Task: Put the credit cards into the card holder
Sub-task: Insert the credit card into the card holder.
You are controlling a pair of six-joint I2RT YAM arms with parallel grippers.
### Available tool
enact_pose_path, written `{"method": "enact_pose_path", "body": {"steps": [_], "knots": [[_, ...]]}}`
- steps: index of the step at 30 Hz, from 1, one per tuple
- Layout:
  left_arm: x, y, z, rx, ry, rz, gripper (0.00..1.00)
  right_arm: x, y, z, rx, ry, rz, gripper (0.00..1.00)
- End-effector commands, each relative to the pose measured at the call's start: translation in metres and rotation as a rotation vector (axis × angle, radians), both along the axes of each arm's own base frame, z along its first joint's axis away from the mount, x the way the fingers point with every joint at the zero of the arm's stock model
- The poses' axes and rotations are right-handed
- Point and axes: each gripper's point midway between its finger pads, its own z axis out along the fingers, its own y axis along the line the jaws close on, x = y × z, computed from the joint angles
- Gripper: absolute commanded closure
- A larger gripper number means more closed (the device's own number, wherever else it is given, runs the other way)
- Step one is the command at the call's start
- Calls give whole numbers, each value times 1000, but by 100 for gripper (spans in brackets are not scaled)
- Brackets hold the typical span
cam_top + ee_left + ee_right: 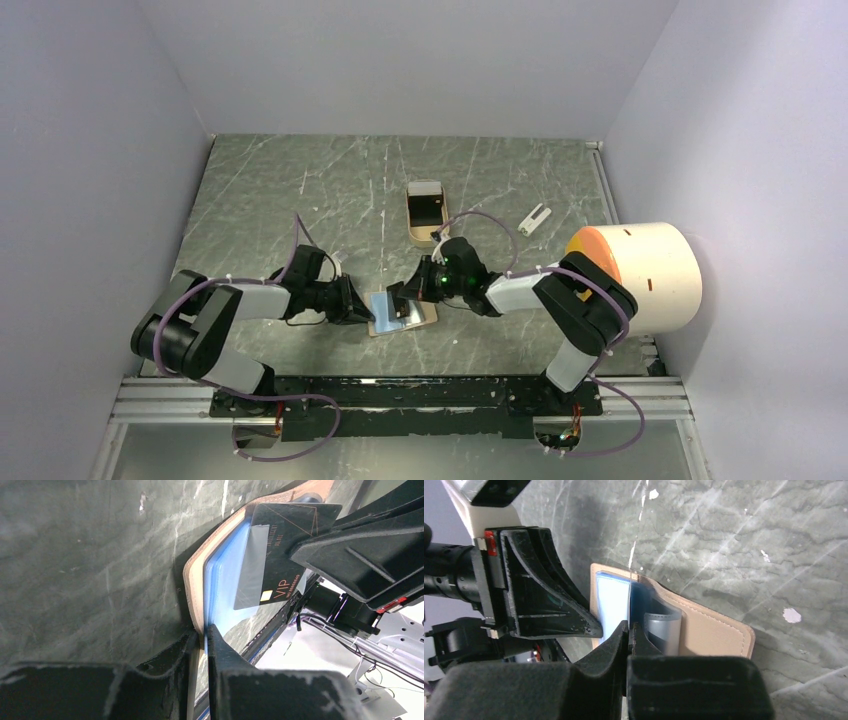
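Observation:
The card holder (384,318) lies open on the table, tan outside and shiny blue inside. My left gripper (358,308) is shut on its left edge; in the left wrist view the fingertips (205,630) pinch the tan rim (192,580). My right gripper (403,297) is shut on a black credit card (285,535) marked VIP and holds it tilted over the blue inside. In the right wrist view that credit card (629,590) shows edge-on above the right gripper (629,625), which stands just over the holder (714,630).
An oblong tan tray (425,212) with something dark inside stands behind the holder. A small white object (535,218) lies at the back right. A big white cylinder with an orange face (640,275) sits at the right edge, close to the right arm.

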Motion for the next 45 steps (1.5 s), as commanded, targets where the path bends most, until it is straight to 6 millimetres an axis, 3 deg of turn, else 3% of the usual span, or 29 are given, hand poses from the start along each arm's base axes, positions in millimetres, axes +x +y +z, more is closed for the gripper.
{"method": "enact_pose_path", "body": {"steps": [1, 15, 21, 29, 33, 37, 41, 45], "knots": [[-6, 6, -14, 67, 20, -1, 83, -11, -13, -16, -102, 31, 41, 97], [-5, 5, -17, 73, 36, -3, 84, -23, -16, -25, -160, 84, 111, 100], [-1, 7, -14, 95, 22, 3, 84, -22, -21, -21, -170, 48, 109, 100], [1, 6, -10, 88, 12, 13, 86, -35, -21, -28, -144, 84, 144, 100], [1, 4, -6, 77, -2, 8, 85, -31, -16, -26, -129, 75, 133, 100], [1, 2, -3, 60, -1, 11, 85, -21, -16, -24, -155, 67, 99, 82], [0, 1, -3, 60, 8, 7, 85, -12, -27, -20, -223, 29, 48, 63], [0, -2, -1, 45, 7, 9, 85, -12, -37, -20, -271, 15, 36, 60]]}}
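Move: The right hand still grips the black VIP card, whose middle is about 1 cm back of that hand and 2 cm below it. The holder's clear sleeve, where the card is headed, lies some 3 cm back, 2 cm right and 2 cm down. The blue page is about 3 cm back and 4 cm left; the card tray is roughly 17 cm ahead and 5 cm right. From the left hand, the sleeve lies some 9 cm right and 1 cm ahead. Gripping the black card, the right fingers draw it about 1.5 cm back towards the robot along the middle of the open holder, easing slightly right and down while they tip down and turn a little counter-clockwise. They then open and let the card go, shifting another 1 cm right. The left hand stays put, still pinching the holder's left edge. ##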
